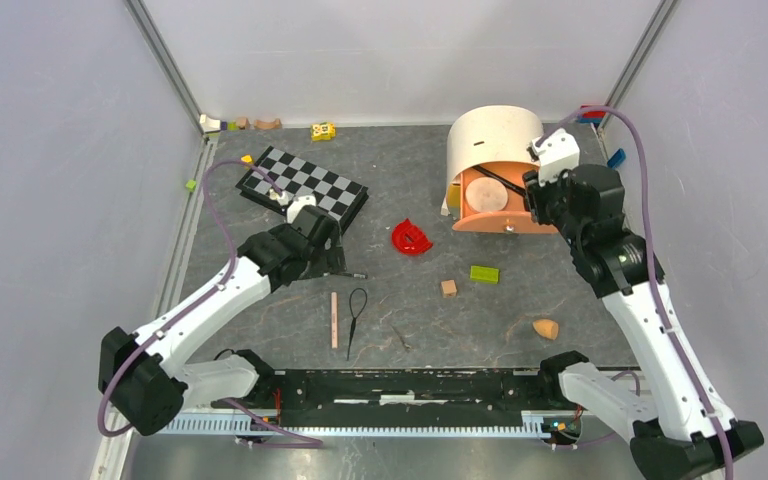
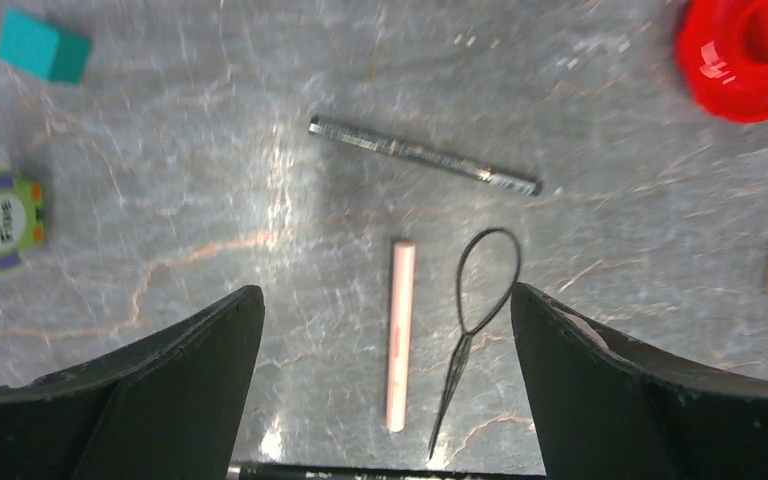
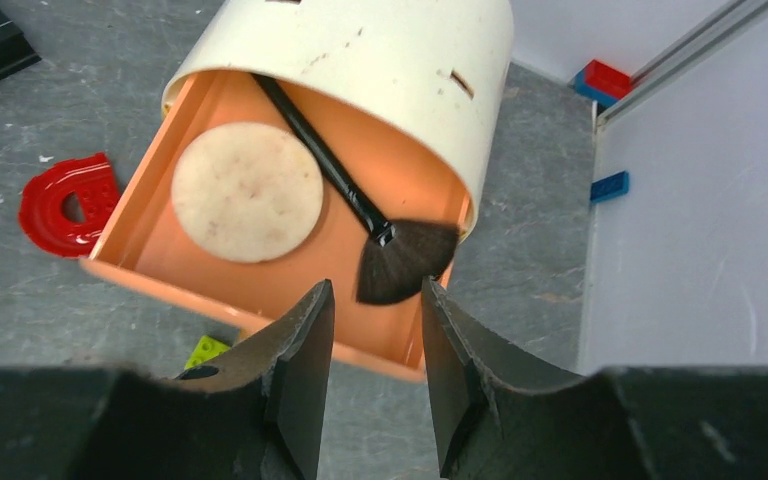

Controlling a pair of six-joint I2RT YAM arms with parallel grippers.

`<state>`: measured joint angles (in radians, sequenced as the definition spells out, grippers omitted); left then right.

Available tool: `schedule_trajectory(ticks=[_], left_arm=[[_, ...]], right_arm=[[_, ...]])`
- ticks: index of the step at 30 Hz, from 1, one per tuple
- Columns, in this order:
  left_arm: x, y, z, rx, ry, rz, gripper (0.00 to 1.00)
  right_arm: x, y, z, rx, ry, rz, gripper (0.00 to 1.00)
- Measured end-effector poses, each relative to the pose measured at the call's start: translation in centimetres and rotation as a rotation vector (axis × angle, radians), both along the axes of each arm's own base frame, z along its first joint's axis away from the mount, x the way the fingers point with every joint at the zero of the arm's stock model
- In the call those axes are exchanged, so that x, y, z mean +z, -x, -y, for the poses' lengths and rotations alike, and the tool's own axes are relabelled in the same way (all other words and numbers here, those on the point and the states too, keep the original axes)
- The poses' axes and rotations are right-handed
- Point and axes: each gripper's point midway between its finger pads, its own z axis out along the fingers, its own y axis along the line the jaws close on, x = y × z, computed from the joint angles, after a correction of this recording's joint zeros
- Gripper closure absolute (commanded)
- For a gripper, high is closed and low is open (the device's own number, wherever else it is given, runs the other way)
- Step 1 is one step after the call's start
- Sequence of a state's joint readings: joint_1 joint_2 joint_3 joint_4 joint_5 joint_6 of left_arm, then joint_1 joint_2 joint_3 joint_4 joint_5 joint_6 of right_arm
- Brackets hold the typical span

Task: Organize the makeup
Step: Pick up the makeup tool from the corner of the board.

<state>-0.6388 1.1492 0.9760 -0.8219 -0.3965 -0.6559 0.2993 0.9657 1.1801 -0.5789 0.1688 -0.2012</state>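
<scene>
A pink stick (image 2: 400, 330) and a black wire loop tool (image 2: 480, 305) lie side by side on the table, below and between the fingers of my left gripper (image 2: 385, 292), which is open and holds nothing. A thin dark pencil (image 2: 423, 155) lies farther out. The orange drawer (image 3: 250, 312) under a cream curved cover (image 3: 360, 50) holds a round peach compact (image 3: 247, 192) and a black fan brush (image 3: 335, 170). My right gripper (image 3: 376, 290) is partly open just short of the bristles, with nothing between its fingers. An orange teardrop sponge (image 1: 546, 328) lies at the front right.
A red curved piece (image 1: 411, 238), a green block (image 1: 484, 273) and a wooden block (image 1: 448, 288) lie mid-table. A checkerboard (image 1: 302, 183) sits behind the left gripper (image 1: 332, 262). Small toys line the back wall. A teal block (image 2: 43, 45) and a green toy (image 2: 0, 220) are nearby.
</scene>
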Motion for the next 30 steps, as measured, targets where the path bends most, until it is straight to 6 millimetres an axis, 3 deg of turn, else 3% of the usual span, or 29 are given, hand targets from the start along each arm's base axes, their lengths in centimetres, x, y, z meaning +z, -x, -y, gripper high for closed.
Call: schedule_trajectory(ticks=[4, 11, 18, 24, 30], left_arm=[[-3.0, 1.3, -0.4, 0.048, -0.007, -0.088, 0.04], [-7.2, 2.8, 0.1, 0.089, 0.010, -0.209, 0.20], [-11.5, 6.1, 0.0, 0.092, 0.052, -0.330, 0.30], [-12.8, 7.1, 1.3, 0.063, 0.077, -0.364, 0.43], [-13.3, 7.4, 2.0, 0.037, 0.060, -0.367, 0.67]], right_arm=[[-1.4, 1.6, -0.1, -0.002, -0.064, -0.011, 0.56], [-4.4, 3.6, -0.6, 0.016, -0.125, -0.068, 0.56], [-7.1, 5.1, -0.7, 0.026, -0.141, -0.111, 0.55], [-7.8, 5.3, -0.9, 0.037, -0.146, -0.129, 0.56], [-7.6, 5.3, -1.0, 0.044, -0.150, -0.125, 0.56]])
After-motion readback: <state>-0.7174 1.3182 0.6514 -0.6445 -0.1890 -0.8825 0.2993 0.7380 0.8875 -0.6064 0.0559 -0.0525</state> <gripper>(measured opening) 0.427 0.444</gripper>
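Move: The pink makeup tool lies on the table some 14 cm below the open left hand, about 8 cm back and 2 cm to its right. The black looped tool runs beside it, roughly 4 cm farther right and level with it. The black pen lies about 8 cm farther out than the pink tool, and the tweezers some 11 cm to the right of the tool and 3 cm nearer the base. From the right hand the pink tool is about 34 cm left, 14 cm back and 31 cm down. The left hand drops about 13 cm and draws back some 7 cm to the pink makeup tool, slowing near the table and edging 2 cm to the right, while the wrist tips the fingers some 20 degrees steeper and they close by over half until they stand on either side of the tool, with a firm pinch not yet to be seen. Meanwhile the right hand, its fingers unchanged and half open, sinks about 8 cm and draws back some 5 cm by the open drawer, holding nothing. ##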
